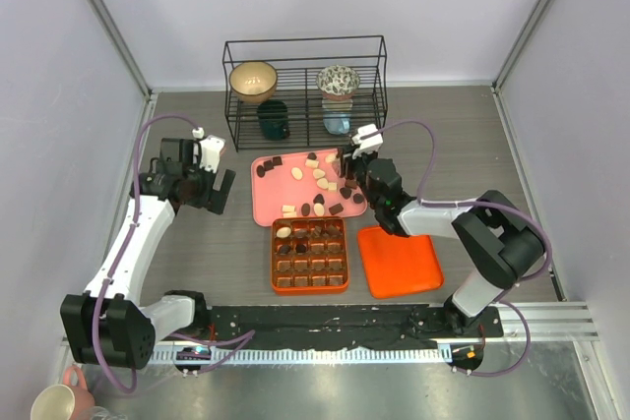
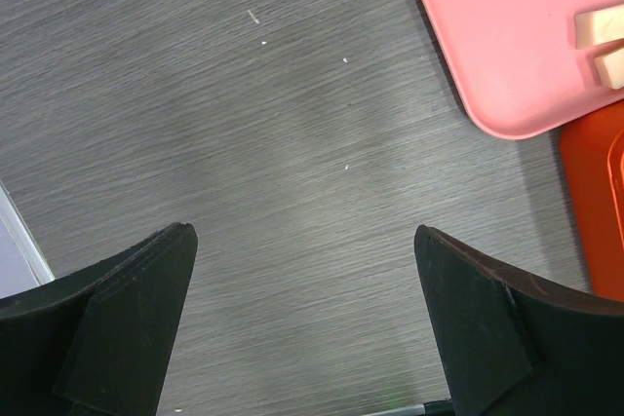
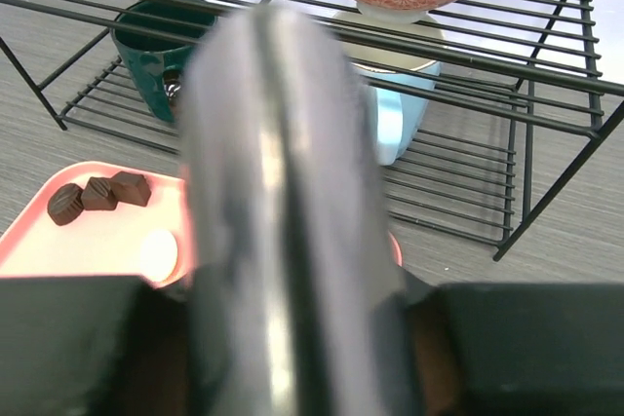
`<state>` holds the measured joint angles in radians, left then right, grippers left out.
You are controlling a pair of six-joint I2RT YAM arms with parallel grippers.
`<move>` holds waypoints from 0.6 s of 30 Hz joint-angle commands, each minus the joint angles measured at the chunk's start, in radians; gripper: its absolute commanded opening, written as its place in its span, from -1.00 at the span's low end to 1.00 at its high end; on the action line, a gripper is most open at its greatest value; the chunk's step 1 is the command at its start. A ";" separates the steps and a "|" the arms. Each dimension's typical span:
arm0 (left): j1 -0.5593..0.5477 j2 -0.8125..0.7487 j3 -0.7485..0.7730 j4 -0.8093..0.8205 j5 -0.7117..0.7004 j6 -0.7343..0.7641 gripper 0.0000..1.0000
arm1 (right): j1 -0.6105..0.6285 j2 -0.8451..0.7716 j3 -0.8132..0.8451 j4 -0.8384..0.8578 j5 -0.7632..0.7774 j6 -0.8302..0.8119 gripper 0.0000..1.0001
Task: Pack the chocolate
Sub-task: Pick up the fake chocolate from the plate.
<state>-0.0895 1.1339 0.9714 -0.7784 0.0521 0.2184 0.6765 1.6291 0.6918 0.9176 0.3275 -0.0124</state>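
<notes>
The chocolate [image 1: 320, 184] lies as several dark, tan and cream pieces on a pink tray [image 1: 264, 206]. More pieces fill some cells of the orange gridded box [image 1: 309, 255]. My right gripper [image 1: 351, 172] hangs over the tray's right side, shut on a silvery metal tool like tongs [image 3: 283, 192] that fills the right wrist view. Beside the tool there, dark pieces [image 3: 97, 194] and a cream round [image 3: 159, 252] show. My left gripper [image 2: 302, 236] stands wide open over bare table left of the tray [image 2: 497, 46], holding nothing. Two cream pieces [image 2: 600, 28] lie at the tray's edge.
A black wire rack [image 1: 305, 90] stands at the back with two bowls on top and a green mug [image 3: 156, 56] and a light blue mug [image 3: 400, 114] below. A flat orange lid [image 1: 399, 261] lies right of the box.
</notes>
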 commanded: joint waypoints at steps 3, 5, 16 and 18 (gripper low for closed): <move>-0.001 -0.028 -0.007 0.004 -0.008 0.013 0.99 | -0.003 -0.066 0.000 0.032 -0.014 0.011 -0.56; 0.000 -0.028 -0.008 0.004 -0.009 0.013 0.99 | -0.003 -0.084 0.002 0.030 -0.036 0.011 -0.61; 0.000 -0.043 -0.033 0.008 0.022 0.032 0.99 | 0.061 -0.415 0.037 -0.262 -0.235 0.098 -0.83; 0.000 -0.037 -0.036 0.014 0.014 0.032 0.99 | 0.092 -0.455 0.034 -0.346 -0.255 0.101 -0.86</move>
<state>-0.0895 1.1149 0.9459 -0.7803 0.0532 0.2310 0.7185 1.2762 0.6937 0.7078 0.1528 0.0536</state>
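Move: My right hand holds the tongs upright near the far right corner of the pink plate. The chocolate at their tips is hidden, roughly 2 cm back of my fingers and 14 cm below. Dark chocolates lie about 7 cm back, straight behind; another three are some 17 cm left and 1 cm ahead. The orange compartment tray is 23 cm back, 9 cm left. From my left hand the chocolate is about 10 cm ahead, 29 cm right. With my right hand I squeeze the tongs slightly tighter, then lift them off the plate, slowly at first and then fast: about 10 cm up and 6 cm back, away from the rack. As I rise I turn the hand some 15 degrees counter-clockwise, roll its left side up and tip the fingers up a little, which swings the tong tips out to my left. ##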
